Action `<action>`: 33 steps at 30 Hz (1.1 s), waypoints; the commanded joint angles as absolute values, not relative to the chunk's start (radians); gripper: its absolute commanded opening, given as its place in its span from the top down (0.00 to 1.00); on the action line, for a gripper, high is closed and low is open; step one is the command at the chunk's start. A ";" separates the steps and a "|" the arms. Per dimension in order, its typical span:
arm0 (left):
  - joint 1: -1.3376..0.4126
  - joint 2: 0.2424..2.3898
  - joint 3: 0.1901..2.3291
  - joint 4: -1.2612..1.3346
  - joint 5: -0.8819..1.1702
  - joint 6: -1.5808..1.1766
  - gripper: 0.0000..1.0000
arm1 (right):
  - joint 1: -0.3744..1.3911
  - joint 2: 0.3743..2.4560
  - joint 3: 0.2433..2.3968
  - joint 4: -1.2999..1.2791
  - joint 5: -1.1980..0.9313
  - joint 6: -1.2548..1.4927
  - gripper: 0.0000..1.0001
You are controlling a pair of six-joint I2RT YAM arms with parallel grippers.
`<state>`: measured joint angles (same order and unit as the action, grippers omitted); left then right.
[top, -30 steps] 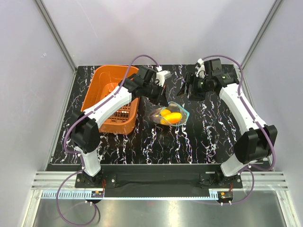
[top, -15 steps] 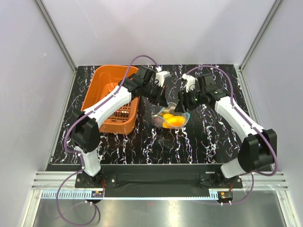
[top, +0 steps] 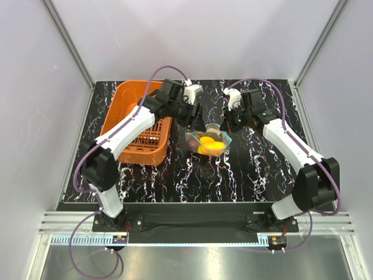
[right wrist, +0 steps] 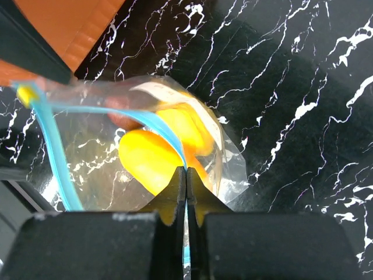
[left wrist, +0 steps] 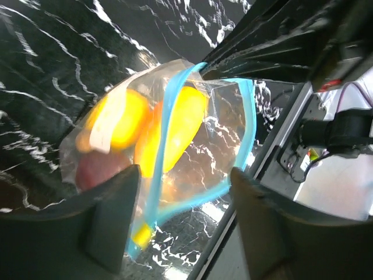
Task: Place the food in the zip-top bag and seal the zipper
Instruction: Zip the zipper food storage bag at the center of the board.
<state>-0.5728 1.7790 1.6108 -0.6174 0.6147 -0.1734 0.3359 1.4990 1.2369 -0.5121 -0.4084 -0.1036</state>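
Note:
The clear zip-top bag [top: 208,142] lies on the black marbled table between my two grippers. The food is inside it: yellow-orange pieces [top: 211,145] and a dark reddish one [left wrist: 96,169]. My right gripper [top: 224,126] is shut on the light-blue zipper [right wrist: 49,153] at the bag's right end, jaws pressed together in the right wrist view [right wrist: 186,170]. The yellow pieces [right wrist: 148,160] show behind the strip. My left gripper [top: 195,121] is open at the bag's far-left end. In its wrist view [left wrist: 185,172] its fingers [left wrist: 113,213] straddle the zipper [left wrist: 168,119], which loops apart there.
The orange slotted basket [top: 125,105] stands at the back left, under the left arm, close to the bag. It also shows in the right wrist view [right wrist: 76,23]. Grey enclosure walls border the table on three sides.
My right gripper has swung in from the back right to the bag and closed on the zipper. My left gripper has shifted slightly left. The bag has shifted a little left.

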 commanded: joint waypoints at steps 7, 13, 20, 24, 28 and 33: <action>-0.468 1.562 1.456 -0.491 0.602 -0.143 0.08 | 0.341 1.531 1.302 -0.545 -0.413 -0.083 1.00; -0.448 1.533 1.445 -0.462 0.571 -0.075 0.05 | 0.342 1.522 1.290 -0.552 -0.335 -0.117 1.00; -0.433 1.517 1.344 -0.263 0.669 0.056 0.01 | 0.344 1.476 1.232 -0.545 -0.334 -0.094 1.00; -0.419 1.540 1.333 -0.273 0.802 0.190 0.01 | 0.342 1.450 1.220 -0.558 -0.330 -0.100 1.00; -0.377 1.574 1.321 -0.197 0.946 0.172 0.03 | 0.342 1.416 1.213 -0.594 -0.288 -0.120 1.00; -0.351 1.620 1.348 -0.175 1.015 0.166 0.05 | 0.339 1.373 1.197 -0.644 -0.264 -0.129 1.00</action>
<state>-0.3656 1.5932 1.3216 -0.2474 0.9016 0.1242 0.3370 1.4239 1.2003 -0.6083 -0.2962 -0.1081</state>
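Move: The slider corner of the bag's zip strip lies close below the left hand's opening fingers, about 4 cm down, 3 cm to the left and 1 cm ahead. From that hand the food in the bag is some 10 cm lower, 3 cm right and 2 cm ahead; the orange basket is about 22 cm left, 12 cm ahead and 14 cm lower. The right hand already pinches the zip rim: from it the slider is roughly 12 cm left, 2 cm back and 1 cm lower, the food 4 cm left, 2 cm ahead and 7 cm down. The left hand spreads its already parting fingers to nearly full width and backs off from the slider corner, first quickly about 6 cm to the left, then edging up and forward by some 3 cm each in all while the wrist turns nearly 30 degrees, mostly rolling about the line of the fingers and tipping them up a little. The right hand keeps its shut pinch on the zip rim, sinking a centimetre or so and then drawing the rim to the right and back, away from the left hand. ##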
